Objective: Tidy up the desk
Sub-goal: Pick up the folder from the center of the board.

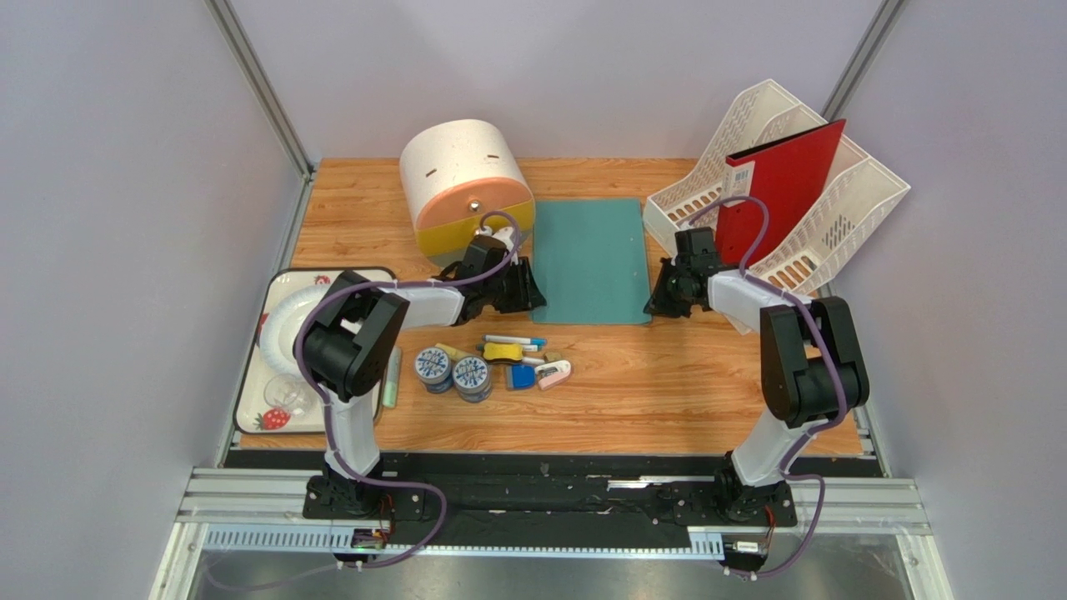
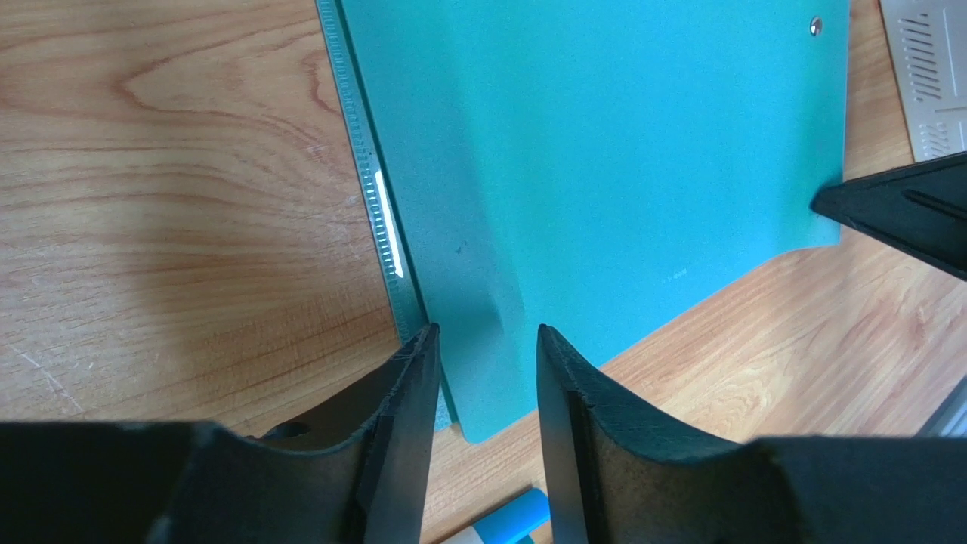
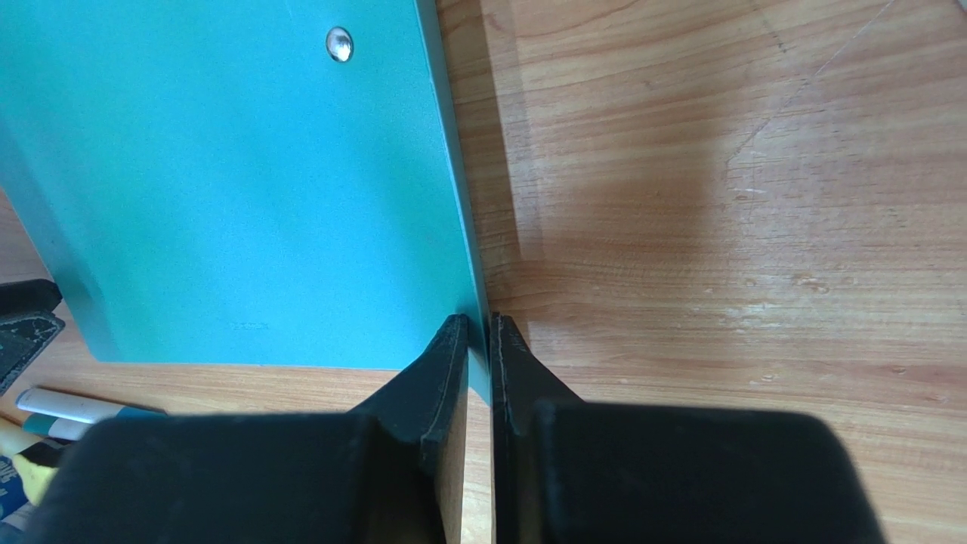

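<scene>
The desk is a light wood-grain tabletop. A teal folder lies flat on it at mid-back. My left gripper is at the folder's near left corner. In the left wrist view its jaws stand apart, with that corner of the folder between them and not pinched. My right gripper is at the folder's near right corner. In the right wrist view its jaws are closed on the folder's thin right edge.
A round white, orange and yellow container stands behind the left gripper. A white file rack holding a red folder is at the back right. Two round lidded jars, markers and small items lie near the middle front. A strawberry-print tray sits at the left.
</scene>
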Robot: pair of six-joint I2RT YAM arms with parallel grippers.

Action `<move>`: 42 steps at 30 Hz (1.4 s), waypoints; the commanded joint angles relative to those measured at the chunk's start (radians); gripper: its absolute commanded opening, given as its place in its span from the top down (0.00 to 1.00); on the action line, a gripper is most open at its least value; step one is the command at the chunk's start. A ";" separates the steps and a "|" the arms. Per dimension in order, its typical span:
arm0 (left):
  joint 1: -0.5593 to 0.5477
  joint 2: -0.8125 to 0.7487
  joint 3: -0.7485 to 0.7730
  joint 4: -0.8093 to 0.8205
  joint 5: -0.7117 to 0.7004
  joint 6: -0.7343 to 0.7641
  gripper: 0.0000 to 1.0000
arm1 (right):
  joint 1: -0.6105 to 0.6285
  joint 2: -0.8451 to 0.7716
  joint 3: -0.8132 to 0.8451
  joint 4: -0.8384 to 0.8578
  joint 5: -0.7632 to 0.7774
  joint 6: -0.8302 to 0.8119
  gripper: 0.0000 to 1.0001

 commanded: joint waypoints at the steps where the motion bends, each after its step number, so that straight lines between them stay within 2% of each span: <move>1: -0.006 0.024 -0.017 0.041 0.069 -0.056 0.60 | 0.002 0.022 -0.042 -0.108 0.051 -0.031 1.00; 11: -0.006 0.007 -0.021 0.054 0.076 -0.051 0.80 | 0.002 0.022 -0.045 -0.107 0.046 -0.031 1.00; 14: -0.006 0.007 -0.024 0.066 0.090 -0.056 0.92 | 0.002 0.020 -0.048 -0.105 0.043 -0.033 1.00; 16: -0.006 0.004 -0.024 0.075 0.101 -0.059 0.94 | 0.002 0.017 -0.050 -0.102 0.040 -0.030 1.00; 17: -0.007 0.000 -0.024 0.080 0.104 -0.057 0.99 | 0.002 0.017 -0.051 -0.099 0.038 -0.030 1.00; 34: -0.024 -0.088 -0.011 0.095 0.147 -0.053 1.00 | 0.002 0.009 -0.067 -0.079 0.023 -0.025 1.00; 42: -0.030 -0.094 -0.001 0.088 0.156 -0.050 1.00 | 0.002 0.003 -0.076 -0.067 0.006 -0.023 0.93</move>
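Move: The folder's middle lies about 12 cm ahead and 10 cm right of the left hand, some 2 cm below; its near left corner is 2 cm back, just under those half-open fingers. The markers lie 7 cm back and 5 cm left of that hand, the drawer cabinet 16 cm ahead and 12 cm left. From the right hand, already pinching the right edge, the folder's middle is roughly 13 cm ahead and 11 cm left. The folder's upper cover, at its near left corner, is pinched as the left fingers close fully while sinking just under 1 cm; then the left hand rises about 2.5 cm, lifting the cover's edge and easing slightly back. The right fingers keep their grip on the near right edge, drifting barely half a centimetre right. ##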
